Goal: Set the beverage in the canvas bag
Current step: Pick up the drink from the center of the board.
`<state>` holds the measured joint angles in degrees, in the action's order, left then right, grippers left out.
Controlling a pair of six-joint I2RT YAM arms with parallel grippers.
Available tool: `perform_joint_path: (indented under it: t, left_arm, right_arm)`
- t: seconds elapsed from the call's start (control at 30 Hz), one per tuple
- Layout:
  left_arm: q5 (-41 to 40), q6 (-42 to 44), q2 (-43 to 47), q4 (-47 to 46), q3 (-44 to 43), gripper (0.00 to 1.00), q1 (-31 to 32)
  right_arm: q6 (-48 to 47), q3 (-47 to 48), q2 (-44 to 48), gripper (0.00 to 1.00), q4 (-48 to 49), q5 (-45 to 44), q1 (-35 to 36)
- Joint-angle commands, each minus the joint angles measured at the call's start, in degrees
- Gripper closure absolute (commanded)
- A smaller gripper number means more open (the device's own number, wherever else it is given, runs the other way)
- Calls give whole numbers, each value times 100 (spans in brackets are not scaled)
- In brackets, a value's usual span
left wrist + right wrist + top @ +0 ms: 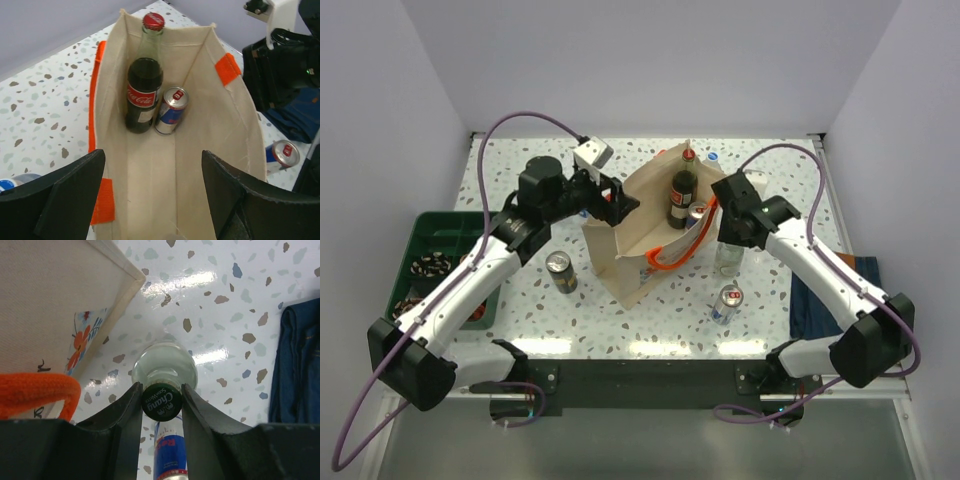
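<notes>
The beige canvas bag [630,250] with orange handles stands open mid-table. Inside it [150,175] stand a dark cola bottle [144,92] with a red cap and a blue-and-silver can [171,111]. My left gripper [152,185] is open, its fingers spread wide over the bag's near end. The beverage in hand is a clear soda-water bottle [165,365] with a dark green cap [728,258]. It stands upright just right of the bag. My right gripper [161,400] is shut on its cap from above.
A blue-and-silver can [727,303] stands in front of the clear bottle. A darker can [560,272] stands left of the bag. A green tray [435,240] sits at the left edge and a blue cloth [815,300] at the right.
</notes>
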<state>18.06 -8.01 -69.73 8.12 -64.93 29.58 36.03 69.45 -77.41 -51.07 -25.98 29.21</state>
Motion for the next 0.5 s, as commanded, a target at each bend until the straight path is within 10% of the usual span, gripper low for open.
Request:
perform_joint_path:
  t: [0.0,0.47]
  left_arm:
    - [979,264,30,286,-406,18,108]
    - [137,599,249,1525,-583,21,1426]
  right_arm:
    - [-44,780,244,100,-140,-408,-12]
    - [-175,1799,296,100,-860,-206,-504]
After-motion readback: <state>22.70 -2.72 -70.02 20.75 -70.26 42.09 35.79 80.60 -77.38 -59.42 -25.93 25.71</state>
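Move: The right gripper already pinches the green-capped Chang bottle by its top; the canvas bag's middle lies about 17 cm to its left, 6 ahead and 8 lower. Inside, the Coke bottle is some 11 ahead and 12 left, the bagged Red Bull 10 ahead and 9 left; the loose Red Bull stands 11 back, straight behind. From the open left gripper, the orange tab on the bag's near-right rim is about 11 cm back, 5 right, 9 below. Keep the right fingers shut on the Chang bottle's top and raise it about 5 cm beside the bag, easing slightly to the right late on. Meanwhile bring the left gripper back and to the right over the bag's mouth, roughly 10 cm in all, towards the orange tab on the near-right rim, turning it clockwise nearly 20 degrees with the fingers kept wide open. ##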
